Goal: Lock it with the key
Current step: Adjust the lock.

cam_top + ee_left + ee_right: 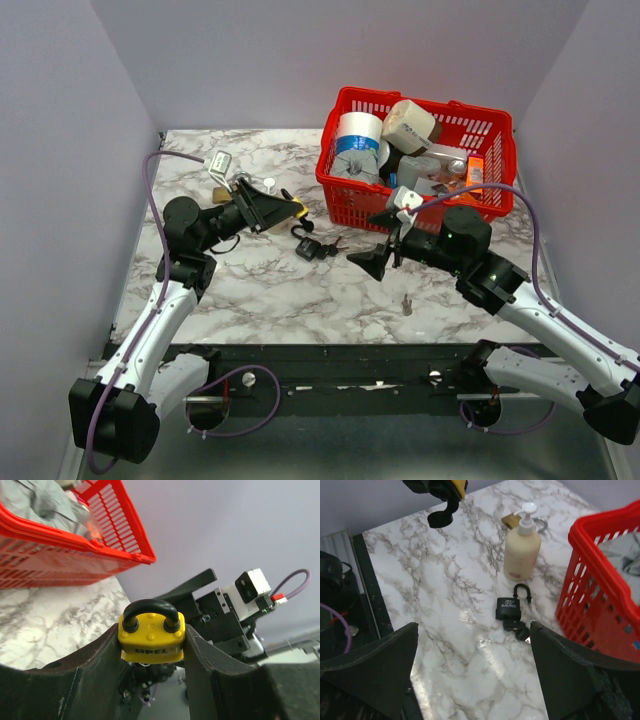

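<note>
My left gripper is shut on a yellow padlock with a black shackle, held above the table left of centre. A black-headed key appears to stick out of that padlock's base. In the top view the yellow padlock shows at the left gripper's tip. My right gripper stands open and empty, a short way right of the lock. Between the right gripper's fingers I see marble and a black padlock with keys.
A black padlock with a bunch of keys lies on the marble in front of a cream pump bottle. A brass padlock lies left of the bottle. A red basket of clutter stands back right. A small loose key lies near the front.
</note>
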`<state>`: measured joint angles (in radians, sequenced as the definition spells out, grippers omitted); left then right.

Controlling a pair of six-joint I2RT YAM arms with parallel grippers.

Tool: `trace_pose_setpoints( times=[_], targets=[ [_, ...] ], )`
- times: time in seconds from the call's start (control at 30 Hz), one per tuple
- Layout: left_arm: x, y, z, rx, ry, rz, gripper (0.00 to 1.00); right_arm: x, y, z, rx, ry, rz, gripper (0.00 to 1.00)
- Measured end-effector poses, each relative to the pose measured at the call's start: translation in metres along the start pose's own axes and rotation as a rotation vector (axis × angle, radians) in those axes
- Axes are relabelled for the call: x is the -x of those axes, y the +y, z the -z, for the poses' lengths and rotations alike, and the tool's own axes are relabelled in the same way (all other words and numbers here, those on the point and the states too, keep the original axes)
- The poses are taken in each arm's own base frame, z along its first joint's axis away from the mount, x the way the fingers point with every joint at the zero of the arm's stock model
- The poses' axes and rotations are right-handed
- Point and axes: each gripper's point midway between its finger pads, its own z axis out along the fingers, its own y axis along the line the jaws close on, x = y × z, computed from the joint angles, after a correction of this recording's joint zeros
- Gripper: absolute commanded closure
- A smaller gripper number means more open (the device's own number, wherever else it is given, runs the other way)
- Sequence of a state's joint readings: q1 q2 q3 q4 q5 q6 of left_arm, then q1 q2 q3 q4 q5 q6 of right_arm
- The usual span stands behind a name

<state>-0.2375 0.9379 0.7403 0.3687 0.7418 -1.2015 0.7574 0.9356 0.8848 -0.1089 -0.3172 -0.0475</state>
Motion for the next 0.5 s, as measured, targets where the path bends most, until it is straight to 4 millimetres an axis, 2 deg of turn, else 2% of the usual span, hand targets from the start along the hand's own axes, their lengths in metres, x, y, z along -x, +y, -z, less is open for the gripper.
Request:
trace_pose_setpoints(
  times=[0.13, 0.27, 0.4, 0.5],
  targets=[
    [-0.018, -0.018, 0.001, -0.089, 0.104, 0.006, 1.0, 0.016, 0.008, -0.002, 0.095, -0.07, 0.236, 0.0],
    [-0.042, -0.033, 0.003, -0.163, 0.221, 0.004, 1.0, 0.027, 0.029, -0.001, 0.232, -0.146, 0.415, 0.0],
    [-0.06, -0.044, 0.006, -0.21, 0.304, 0.005, 1.0, 0.035, 0.043, -0.003, 0.303, -0.195, 0.502, 0.0],
    [-0.067, -0.048, 0.007, -0.231, 0.336, 0.005, 1.0, 0.041, 0.046, -0.008, 0.316, -0.221, 0.542, 0.0]
  ],
)
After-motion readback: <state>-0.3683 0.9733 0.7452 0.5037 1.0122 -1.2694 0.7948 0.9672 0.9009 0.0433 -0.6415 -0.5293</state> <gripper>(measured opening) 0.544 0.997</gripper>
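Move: The yellow lock is still held between the left fingertips. From the left gripper, the open right gripper it is being taken to is about 16 cm right, 4 cm back and 6 cm lower. From the right gripper, the yellow lock is those 16 cm left, 4 cm ahead and 6 cm up; the black padlock is about 15 cm ahead, 14 cm left and 27 cm down, the loose keys 15 cm right, 3 cm back and 28 cm down. Draw the left gripper, keeping its pinch on the yellow lock, about 7 cm back and half as far right, swinging the wrist clockwise so the lock faces the right hand. Meanwhile lift the wide-open right gripper some 4 cm, bringing it a little left and back as well, and roll and swing it counter-clockwise until its fingers point almost straight left towards the lock, stopping short of contact. ##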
